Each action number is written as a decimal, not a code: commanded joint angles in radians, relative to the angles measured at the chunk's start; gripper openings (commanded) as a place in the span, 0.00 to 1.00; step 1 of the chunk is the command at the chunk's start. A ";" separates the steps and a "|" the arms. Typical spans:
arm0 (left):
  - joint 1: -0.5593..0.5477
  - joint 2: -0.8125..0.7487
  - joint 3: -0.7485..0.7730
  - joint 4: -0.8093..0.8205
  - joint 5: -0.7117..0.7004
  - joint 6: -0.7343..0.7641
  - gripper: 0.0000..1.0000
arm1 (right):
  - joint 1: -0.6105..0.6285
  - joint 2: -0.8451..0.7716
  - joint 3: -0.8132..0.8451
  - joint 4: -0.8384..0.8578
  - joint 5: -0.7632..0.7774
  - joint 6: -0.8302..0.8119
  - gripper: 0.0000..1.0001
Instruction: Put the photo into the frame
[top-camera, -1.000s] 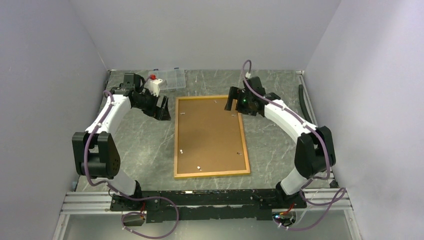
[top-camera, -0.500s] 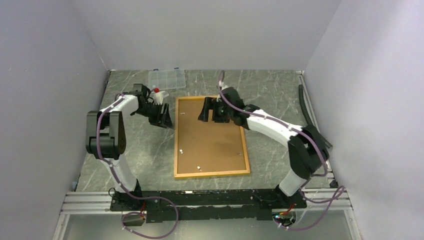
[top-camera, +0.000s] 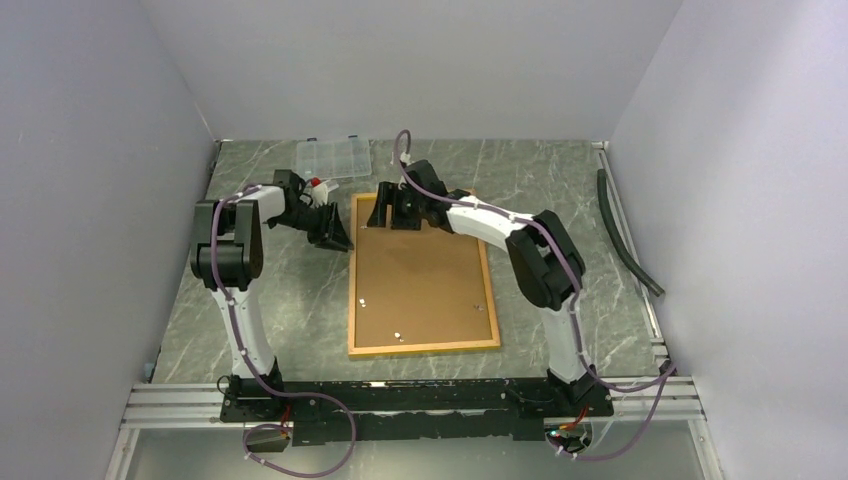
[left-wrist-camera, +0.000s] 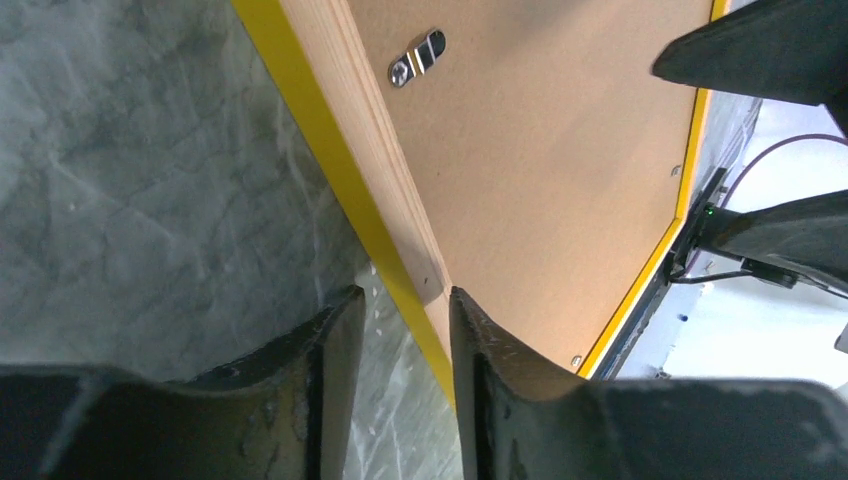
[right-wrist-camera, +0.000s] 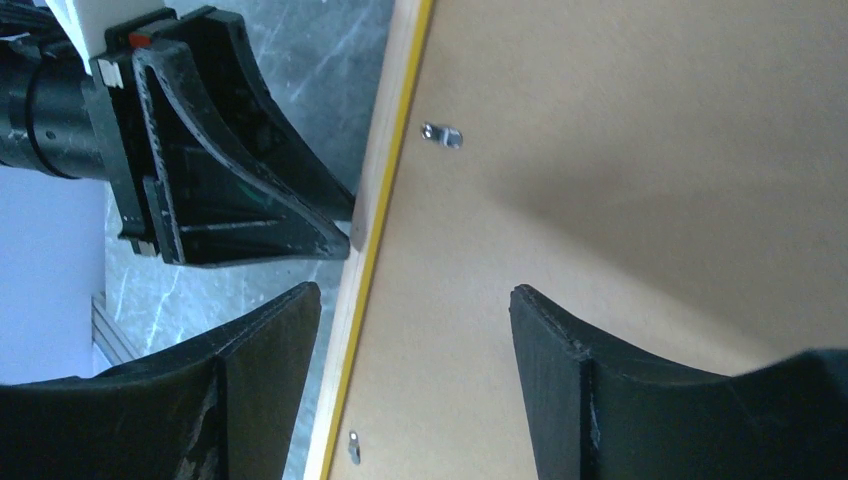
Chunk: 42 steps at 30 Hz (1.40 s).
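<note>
The frame (top-camera: 425, 348) lies back side up in the middle of the table, its yellow border around a brown backing board (top-camera: 420, 280). The photo is out of view. My left gripper (top-camera: 338, 236) sits at the frame's far left corner. In the left wrist view its jaws (left-wrist-camera: 400, 300) straddle the yellow rim (left-wrist-camera: 300, 90), and a gap still shows on the table side. My right gripper (top-camera: 388, 218) hovers over the same corner from the right. It is open (right-wrist-camera: 415, 295), with one finger outside the rim (right-wrist-camera: 385, 170) and the other over the board (right-wrist-camera: 620, 150).
A small clear plastic box (top-camera: 333, 157) lies at the back left, just behind the left gripper. A black hose (top-camera: 625, 235) runs along the table's right edge. Small metal turn clips (left-wrist-camera: 418, 57) dot the backing board. Grey walls close in on three sides.
Both arms have swung to the frame's far left corner, the right gripper travelling left along the far edge. Both pairs of jaws have narrowed, the left more so.
</note>
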 joint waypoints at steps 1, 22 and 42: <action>0.002 0.036 0.049 0.024 0.076 -0.017 0.35 | 0.003 0.105 0.162 0.005 -0.045 -0.024 0.71; 0.002 0.054 0.024 0.037 0.062 0.009 0.10 | -0.020 0.313 0.359 0.028 -0.127 -0.073 0.47; 0.002 0.053 0.038 0.019 0.054 0.016 0.07 | -0.021 0.335 0.367 0.015 -0.205 -0.098 0.42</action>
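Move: The metal clip at the frame's upper left lies about 5 cm ahead of the right hand, 4 cm to its left and some 6 cm below. The frame's far left corner is about 8 cm beyond that clip and 2 cm farther left, while the lower clip sits roughly 19 cm nearer the base. For the left hand, the adjacent stretch of left rail is level with its fingertips, 1 cm to the right and 1 cm down; the upper clip lies about 5 cm ahead, 4 cm to the right. The upper clip is what the right hand closes in on: it goes left and forward over the backing board, some 5 cm each way, sinking about 4 cm and turning slightly counter-clockwise, fingers narrowing to a half-open gap until one fingertip is right beside the clip. Meanwhile the left hand stays at the left rail and shuts its fingers almost fully, tips against the rail's outer edge. ##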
